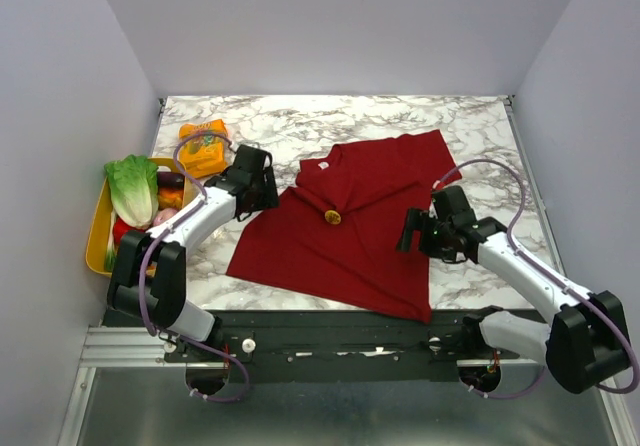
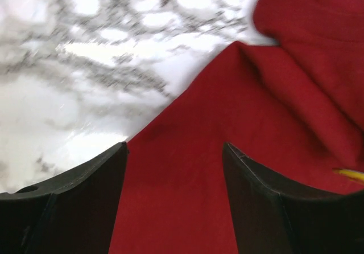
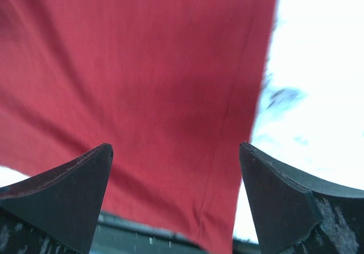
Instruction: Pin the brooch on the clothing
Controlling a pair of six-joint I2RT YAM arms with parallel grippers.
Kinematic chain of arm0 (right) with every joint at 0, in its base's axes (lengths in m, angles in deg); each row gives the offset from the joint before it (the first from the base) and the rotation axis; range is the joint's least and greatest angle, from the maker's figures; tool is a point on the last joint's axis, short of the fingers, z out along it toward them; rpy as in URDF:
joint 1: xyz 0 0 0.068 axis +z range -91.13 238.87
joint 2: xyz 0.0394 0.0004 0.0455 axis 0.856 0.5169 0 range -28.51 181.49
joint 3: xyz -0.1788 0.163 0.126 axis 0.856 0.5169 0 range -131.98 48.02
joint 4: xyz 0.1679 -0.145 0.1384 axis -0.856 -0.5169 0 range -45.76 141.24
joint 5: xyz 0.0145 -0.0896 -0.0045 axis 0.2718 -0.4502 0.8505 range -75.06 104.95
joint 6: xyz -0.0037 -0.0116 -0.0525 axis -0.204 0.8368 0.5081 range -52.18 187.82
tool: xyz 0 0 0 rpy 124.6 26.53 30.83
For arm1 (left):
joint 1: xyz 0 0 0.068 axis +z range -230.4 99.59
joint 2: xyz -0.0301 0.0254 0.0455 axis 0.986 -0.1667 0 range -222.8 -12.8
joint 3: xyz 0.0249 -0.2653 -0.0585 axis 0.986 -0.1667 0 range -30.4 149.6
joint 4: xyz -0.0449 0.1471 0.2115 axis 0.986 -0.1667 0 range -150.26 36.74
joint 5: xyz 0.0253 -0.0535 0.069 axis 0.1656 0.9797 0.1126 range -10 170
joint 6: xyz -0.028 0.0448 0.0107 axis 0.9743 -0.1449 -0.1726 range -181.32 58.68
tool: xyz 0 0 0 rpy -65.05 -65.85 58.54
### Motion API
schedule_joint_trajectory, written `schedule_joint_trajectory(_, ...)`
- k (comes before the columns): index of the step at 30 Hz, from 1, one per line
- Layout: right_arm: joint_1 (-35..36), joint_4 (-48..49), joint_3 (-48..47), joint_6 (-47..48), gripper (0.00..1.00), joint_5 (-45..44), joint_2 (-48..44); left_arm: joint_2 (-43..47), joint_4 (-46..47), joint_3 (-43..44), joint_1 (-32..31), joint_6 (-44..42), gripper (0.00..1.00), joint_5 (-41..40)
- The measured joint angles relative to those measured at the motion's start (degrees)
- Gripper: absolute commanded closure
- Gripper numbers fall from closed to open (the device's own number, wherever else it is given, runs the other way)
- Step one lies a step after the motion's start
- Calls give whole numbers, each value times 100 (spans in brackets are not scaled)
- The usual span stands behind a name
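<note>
The clothing [image 1: 360, 221], a dark red T-shirt, lies crumpled on the marble table, its collar with a white label toward the far left. The brooch [image 1: 333, 217], a tiny yellow-gold disc, rests on the shirt's middle. My left gripper [image 1: 268, 190] stands open at the shirt's left edge with nothing between its fingers. In the left wrist view that gripper [image 2: 175, 146] hangs over red cloth [image 2: 239, 111], and a yellow sliver of the brooch [image 2: 350, 175] shows at the right edge. My right gripper [image 1: 408, 234] is open at the shirt's right side. The right wrist view shows it [image 3: 176, 147] empty above the shirt's hem [image 3: 142, 66].
An orange snack packet [image 1: 204, 146] lies at the far left of the table. A yellow tray [image 1: 97, 234] holding lettuce [image 1: 133, 188] and other play food sits at the left edge. Grey walls enclose three sides. A black rail [image 1: 330, 331] runs along the near edge.
</note>
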Motion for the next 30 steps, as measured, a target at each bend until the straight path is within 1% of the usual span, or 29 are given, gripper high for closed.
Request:
schedule_joint_trajectory(3,452,-310,0,-101,0,42,118,160,-492,-127,184,280,24,-133)
schedule_joint_trajectory(8,1180,-990,-2,-337,1,-2,343,131,-1593,-111,212,514,23,-590)
schedule_joint_trajectory(11,1427,-1488,-81,-459,0,-166,306,72,-2194,-17,212,533,22,-909)
schedule_joint_trajectory(14,1613,-1976,-299,-531,0,-378,249,68,-2557,-15,214,522,22,-1071)
schedule_joint_trajectory(19,1897,-2415,-337,-632,4,-492,160,-28,-2691,-131,214,450,22,-1003)
schedule_joint_trajectory(21,2046,-2487,-271,-669,5,-461,177,-205,-2675,-162,214,398,22,-953)
schedule_joint_trajectory(24,2321,-2516,-155,-741,10,-330,354,-511,-2616,-227,214,343,22,-905)
schedule_joint_trajectory(27,2535,-2424,94,-796,34,-155,616,-553,-2610,-225,216,291,22,-885)
schedule_joint_trajectory(28,2570,-2391,173,-782,54,-101,678,-553,-2612,-225,219,291,22,-885)
schedule_joint_trajectory(29,2597,-2332,262,-815,72,-44,739,-553,-2610,-225,219,286,22,-887)
schedule_joint_trajectory(30,2612,-2280,343,-800,83,20,796,-553,-2610,-225,219,282,23,-887)
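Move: The garment's near right hem corner, drooping over the table's front edge, lies about 17 cm straight back from the right hand and some 7 cm below; the brooch is roughly 10 cm ahead and 22 cm to that hand's left, 8 cm lower. From the left hand, the near left hem corner lies about 16 cm back, 9 cm left and 10 cm down; the brooch is level with that hand, some 17 cm to its right, and the vegetable crate also level, about 31 cm left. Drawing back about 16 cm and sinking 5 to the near right hem corner, the right hand tips some 30 degrees until its fingers point nearly straight down; near the end they close to about half open around the corner. The left hand, fingers staying open, comes back 11 cm, left 8 and down 6 towards the near left corner, tipping down likewise, then stops short of it. ##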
